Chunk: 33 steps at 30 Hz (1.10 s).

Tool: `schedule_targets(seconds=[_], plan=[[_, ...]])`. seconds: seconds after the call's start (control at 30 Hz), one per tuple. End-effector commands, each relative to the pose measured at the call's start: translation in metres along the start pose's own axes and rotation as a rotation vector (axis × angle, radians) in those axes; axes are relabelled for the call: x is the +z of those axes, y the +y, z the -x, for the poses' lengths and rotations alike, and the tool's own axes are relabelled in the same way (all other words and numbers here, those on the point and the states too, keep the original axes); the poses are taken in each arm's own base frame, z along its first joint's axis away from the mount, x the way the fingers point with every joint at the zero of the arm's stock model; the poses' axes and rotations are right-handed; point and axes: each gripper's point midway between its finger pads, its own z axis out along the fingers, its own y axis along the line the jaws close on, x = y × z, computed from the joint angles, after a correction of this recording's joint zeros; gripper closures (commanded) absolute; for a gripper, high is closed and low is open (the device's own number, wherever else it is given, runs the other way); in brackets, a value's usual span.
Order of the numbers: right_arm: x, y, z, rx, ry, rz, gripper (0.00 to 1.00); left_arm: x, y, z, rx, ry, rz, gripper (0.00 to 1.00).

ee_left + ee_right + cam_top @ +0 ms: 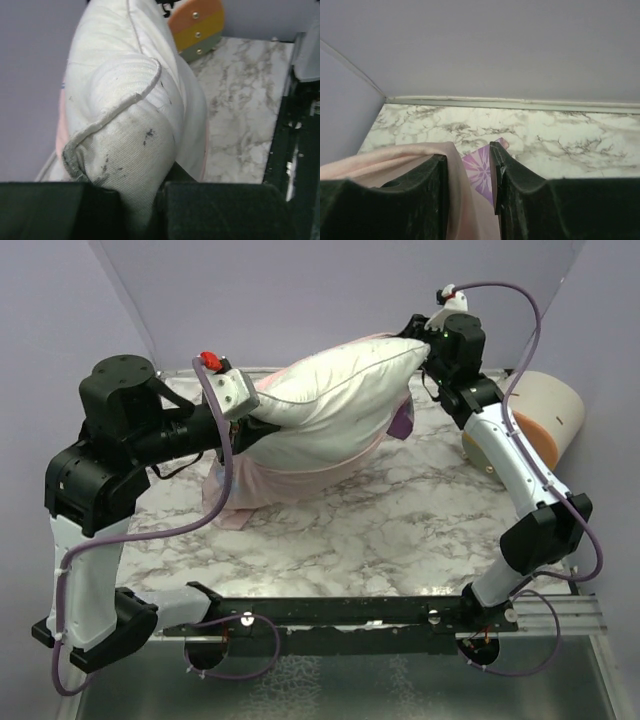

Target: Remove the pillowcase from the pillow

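The white pillow [330, 390] hangs tilted above the marble table, its left end higher. My left gripper [245, 405] is shut on its left corner; in the left wrist view that grubby corner [125, 150] is squeezed between the dark fingers [142, 192]. The pillowcase [300, 480] sags inside out under the pillow as pale pink cloth. A purple bit [401, 422] shows at the right. My right gripper [428, 348] is at the pillow's right end. In its wrist view, pink and purple snowflake cloth [480, 175] fills the narrow gap between its fingers [468, 155] and drapes over the left finger.
A cream-and-orange cylinder [540, 415] lies at the table's right edge behind the right arm; its striped end [197, 25] shows beyond the pillow. Lilac walls close in the back and sides. A black rail [350, 612] runs along the near edge.
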Motion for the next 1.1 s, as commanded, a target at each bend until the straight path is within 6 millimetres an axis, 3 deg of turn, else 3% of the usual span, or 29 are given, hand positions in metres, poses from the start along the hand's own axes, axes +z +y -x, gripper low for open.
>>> schedule_targets(seconds=[0.0, 0.1, 0.17, 0.27, 0.4, 0.53, 0.73, 0.87, 0.93, 1.07], plan=[[-0.032, -0.017, 0.021, 0.016, -0.059, -0.060, 0.63, -0.046, 0.058, 0.074, 0.244, -0.301, 0.455, 1.00], [-0.046, -0.020, 0.013, 0.027, -0.029, -0.075, 0.47, -0.077, 0.088, 0.120, 0.335, -0.497, 0.684, 1.00], [-0.055, -0.017, 0.013, 0.039, -0.021, -0.056, 0.33, -0.083, 0.101, 0.135, 0.333, -0.540, 0.748, 1.00], [-0.075, 0.002, 0.034, 0.029, -0.073, 0.028, 0.23, -0.076, 0.110, 0.143, 0.309, -0.554, 0.751, 1.00], [-0.114, 0.030, 0.079, 0.015, -0.196, 0.144, 0.14, -0.060, 0.117, 0.134, 0.261, -0.534, 0.727, 1.00], [-0.150, 0.069, 0.105, -0.019, -0.233, 0.326, 0.06, -0.045, 0.106, 0.117, 0.240, -0.487, 0.638, 1.00], [-0.180, 0.091, 0.116, -0.054, -0.234, 0.435, 0.02, -0.033, 0.079, 0.104, 0.221, -0.429, 0.482, 1.00], [-0.224, 0.143, 0.122, -0.186, -0.332, 0.787, 0.00, -0.022, 0.061, 0.092, 0.195, -0.356, 0.361, 1.00], [-0.248, 0.170, 0.115, -0.256, -0.340, 1.002, 0.00, -0.015, 0.056, 0.084, 0.179, -0.319, 0.310, 1.00], [-0.252, 0.201, 0.108, -0.362, -0.350, 1.144, 0.00, 0.001, 0.051, 0.067, 0.135, -0.254, 0.236, 1.00]])
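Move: The pillow's right-hand corner lies right at the right fingers, with a pink fold of the pillowcase over the left finger; the pillow's middle is some 17 cm back, 12 cm left and slightly lower. The striped drum stands about 24 cm right, 8 cm back and 28 cm below that hand. From the left hand, still gripping the near left corner, the right-hand corner is roughly 30 cm ahead, 19 cm right and 12 cm lower, while the hanging pillowcase is about 10 cm ahead, 3 cm right and 30 cm below. Back and up, some 22 and 18 cm, the right hand draws away from where it had the pillow's far right corner, opening wide and coming free of the cloth; late on it swings counter-clockwise and tips its fingers up, ending open across the pillow's right end. The left keeps its pinch, lifts its corner forward and up about 10 cm each, tilting up, then eases partly back. ##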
